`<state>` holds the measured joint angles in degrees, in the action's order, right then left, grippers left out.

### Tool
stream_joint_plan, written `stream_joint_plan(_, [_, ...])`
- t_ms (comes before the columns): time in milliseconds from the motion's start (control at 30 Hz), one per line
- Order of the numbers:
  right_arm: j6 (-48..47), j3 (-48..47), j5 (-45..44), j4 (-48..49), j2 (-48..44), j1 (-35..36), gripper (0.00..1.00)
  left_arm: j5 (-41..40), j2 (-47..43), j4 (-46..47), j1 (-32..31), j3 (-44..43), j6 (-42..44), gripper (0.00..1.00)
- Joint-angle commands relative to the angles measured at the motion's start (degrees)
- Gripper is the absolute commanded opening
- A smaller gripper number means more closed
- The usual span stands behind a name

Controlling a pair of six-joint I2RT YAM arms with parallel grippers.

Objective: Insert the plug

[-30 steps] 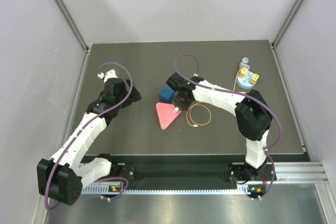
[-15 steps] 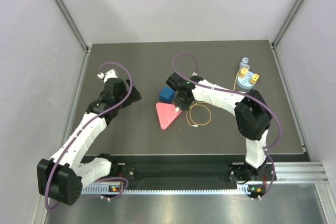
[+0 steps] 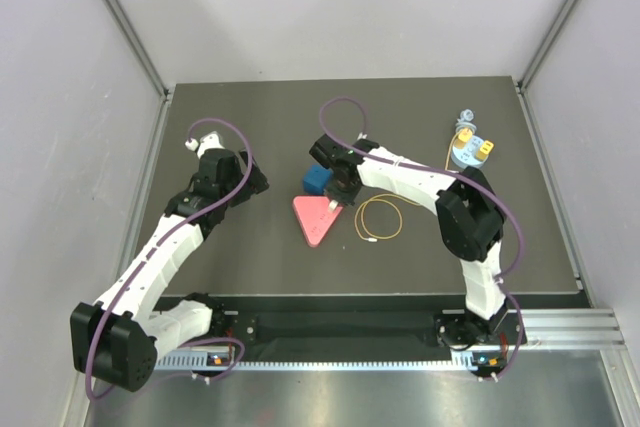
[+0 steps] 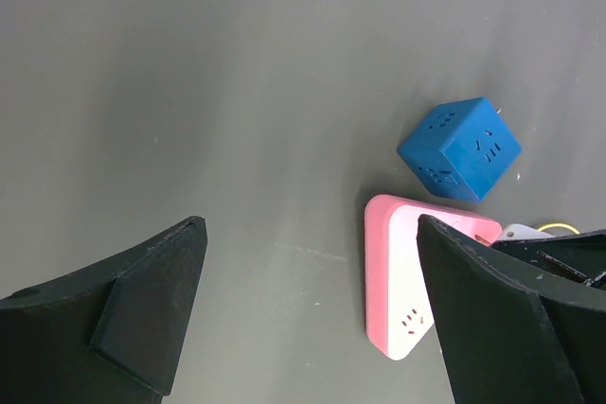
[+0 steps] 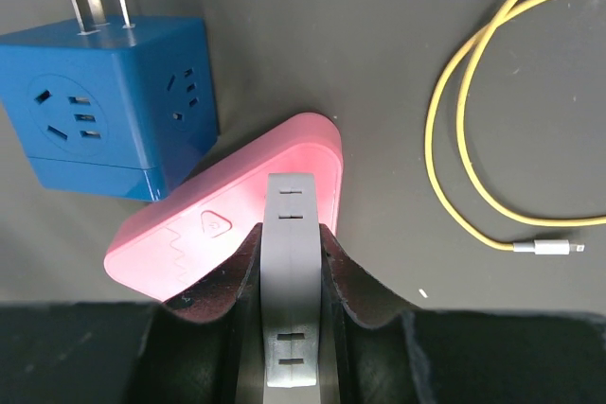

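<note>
My right gripper [image 5: 290, 230] is shut on a flat grey-white block [image 5: 290, 198] with slots in its face. The block's far end hangs over one corner of a pink triangular socket block [image 5: 227, 215]; from above, the gripper [image 3: 338, 197] covers that corner of the pink block [image 3: 318, 221]. The plug [image 3: 463, 135], a small yellow block, sits on a round blue holder [image 3: 466, 158] at the back right, where a thin yellow cable [image 3: 380, 217] leads up to it. My left gripper [image 4: 311, 226] stands open over bare table, left of the pink block [image 4: 398, 276].
A blue cube adapter [image 5: 104, 111] with metal prongs lies just behind the pink block, also seen from above [image 3: 317, 179]. The cable's loose end carries a small metal connector [image 5: 549, 248]. A second yellow block [image 3: 484, 150] sits on the blue holder.
My right gripper has shifted a little to the left with the grey-white block, and the pink block has shifted along with it. The left arm has not moved.
</note>
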<state>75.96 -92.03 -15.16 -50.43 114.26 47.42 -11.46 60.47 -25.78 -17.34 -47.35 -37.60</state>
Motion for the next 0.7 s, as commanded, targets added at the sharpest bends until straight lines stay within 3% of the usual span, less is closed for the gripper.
stream_joint_plan(0, [-0.7, -2.8, -0.3, -1.4, 1.0, -0.9, 0.0, -0.7, -1.6, 0.8, -0.2, 0.6, -1.0, 0.95])
stream_joint_plan(267, [-5.1, -3.9, -0.4, -0.1, 1.6, -0.8, 0.0, 5.4, 0.5, 4.1, -0.1, 1.9, -3.4, 0.87])
stream_joint_plan(400, [-9.4, -3.7, 0.1, 2.0, 1.3, -1.1, 0.0, 17.2, 4.4, 10.4, 0.2, 4.5, -9.2, 0.79])
stream_joint_plan(467, [-11.8, -3.5, 1.1, 3.1, 1.5, -1.4, 0.0, 21.4, 8.6, 13.5, 0.2, 5.2, -10.2, 0.73])
stream_joint_plan(667, [-15.2, -2.5, 3.6, 4.0, 2.0, -2.0, 0.0, 23.7, 22.2, 13.2, 0.3, 0.3, -10.6, 0.54])
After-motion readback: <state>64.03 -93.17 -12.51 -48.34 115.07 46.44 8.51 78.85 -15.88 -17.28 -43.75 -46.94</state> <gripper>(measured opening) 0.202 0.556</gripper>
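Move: The pink socket block lies about 15 cm to the left hand's right, 3 cm nearer the base and 14 cm below. The right hand holds the white plug over the block's right corner; the block's middle is some 4 cm left of that hand, 2 cm back and 5 cm below. The blue adapter sits 6 cm ahead of the right hand and 4 cm left; the yellow cable loop is 10 cm right, 3 cm back, 6 cm below. Down and to the right swings the left hand, about 9 cm lower and 7 cm across, towards the pink block's left side, tipping its fingers further down and narrowing them from wide open to about half. The right hand keeps its grip on the white plug at the corner socket and twists it some 10 degrees counter-clockwise, nearly in place. ##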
